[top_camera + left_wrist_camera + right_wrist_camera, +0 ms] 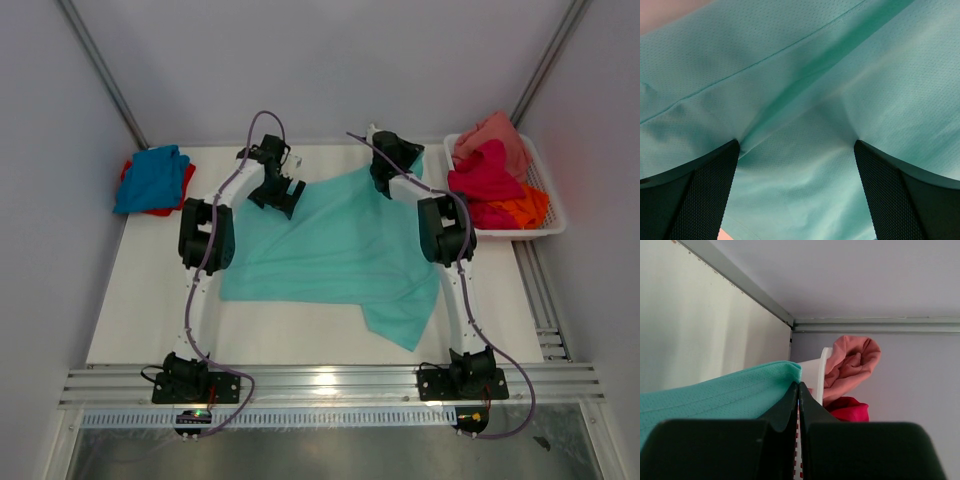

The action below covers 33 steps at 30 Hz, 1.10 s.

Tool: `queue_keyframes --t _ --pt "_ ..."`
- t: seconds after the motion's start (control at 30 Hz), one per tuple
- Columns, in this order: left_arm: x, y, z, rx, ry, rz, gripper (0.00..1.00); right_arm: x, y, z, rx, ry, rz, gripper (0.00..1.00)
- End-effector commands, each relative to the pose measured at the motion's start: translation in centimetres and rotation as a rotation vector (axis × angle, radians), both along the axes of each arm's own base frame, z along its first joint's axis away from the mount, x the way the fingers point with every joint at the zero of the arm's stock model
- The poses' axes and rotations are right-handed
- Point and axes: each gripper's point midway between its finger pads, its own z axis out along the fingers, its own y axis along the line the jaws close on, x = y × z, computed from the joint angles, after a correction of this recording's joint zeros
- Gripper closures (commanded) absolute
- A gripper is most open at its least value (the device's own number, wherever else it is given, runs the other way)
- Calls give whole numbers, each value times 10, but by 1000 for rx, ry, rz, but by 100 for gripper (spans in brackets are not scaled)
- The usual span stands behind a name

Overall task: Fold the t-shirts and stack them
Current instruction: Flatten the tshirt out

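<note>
A large mint-teal t-shirt (340, 250) lies spread over the middle of the table, with one corner trailing toward the near right. My left gripper (278, 190) hovers open over its far left edge. In the left wrist view the black fingers (700, 190) stand wide apart, and teal cloth (805, 100) fills the gap between them. My right gripper (385, 165) is at the shirt's far right corner. Its jaws are shut, with the teal hem (765, 385) bunched at the fingertips (799, 385). A blue tee (152, 178) lies on a red one (150, 210) at the far left.
A white mesh basket (545, 225) at the far right holds salmon pink (495, 135), magenta (485, 178) and orange (525, 208) tees. It sits just beyond my right gripper, its rim (815, 372) close behind the fingertips. Metal rails (330, 385) run along the near edge.
</note>
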Motion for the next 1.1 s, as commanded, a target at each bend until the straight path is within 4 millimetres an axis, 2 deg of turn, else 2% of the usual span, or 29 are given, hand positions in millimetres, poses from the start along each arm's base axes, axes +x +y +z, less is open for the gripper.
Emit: queue_keyframes --t 0.0,0.2,0.23,0.27,0.3,0.33,0.37,0.4,0.57,0.6,0.67,0.7,0.73,0.77,0.8,0.83,0.87,0.97,1.0,1.07 --pt "-22 1 -10 -20 94 -4 1 5 -5 7 -1 -51 -23 97" --pt "-22 0 -8 -25 92 -10 1 14 2 -14 -11 -16 6 96" --pt "-23 -1 -8 -26 96 -9 1 16 3 -16 -8 -14 6 95" --pt "-23 -1 -7 -30 95 -10 1 17 3 -19 -10 -6 5 89" --pt "-23 -1 -7 -31 95 -9 1 19 4 -15 -10 -21 6 73" --pt "-23 -1 -6 -32 96 -11 1 19 3 -7 -10 -54 -13 21" --pt "-24 -2 -5 -33 96 -14 1 21 3 -1 -4 -87 -19 6" --pt "-24 -2 -4 -35 93 -15 1 22 4 7 13 -116 -24 0" --pt "-26 -4 -1 -42 95 -23 1 18 7 60 122 -257 -41 1" --pt "-25 -3 0 -43 92 -22 1 14 9 86 159 -300 -36 1" --pt "-22 -4 4 -45 79 -25 1 10 25 87 318 -242 20 1" --pt "-20 -4 7 -44 70 -26 1 5 33 123 430 -264 70 0" --pt "-12 -3 16 -39 37 -21 1 -12 45 98 580 -127 73 1" --pt "-7 -3 21 -36 15 -20 1 -17 83 90 742 6 243 1" --pt "-1 -2 27 -25 -9 -17 1 -34 96 100 830 69 311 0" --pt "11 -3 43 -28 -62 -8 1 -54 107 86 904 175 329 1" --pt "18 -1 53 -24 -96 0 1 -71 134 81 985 286 443 0" --pt "40 -3 86 -45 -205 7 1 -118 143 46 1053 501 453 1" --pt "46 -1 95 -48 -235 14 1 -132 138 29 1070 558 417 1" --pt "55 3 114 -49 -295 30 1 -154 131 10 1107 649 384 1"
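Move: My right hand still pinches the t-shirt's far right corner. Its landing spot on the table is some 11 cm below this hand, about 2 cm back and 3 cm left; the laundry bin is around 20 cm right and 11 cm back, 6 cm below. From my open left hand, resting on the cloth, that spot is about 33 cm right and 12 cm ahead, level with it; the shirt's far edge is about 5 cm straight ahead. I lower the pinched corner about 5 cm with my right hand, open wide to let it go, then swing up roughly 15 cm, left and back over the shirt, rolling some 60 degrees until the fingers point down. My left hand keeps its open fingertips on the cloth, then lifts off and starts forward towards the far edge. ##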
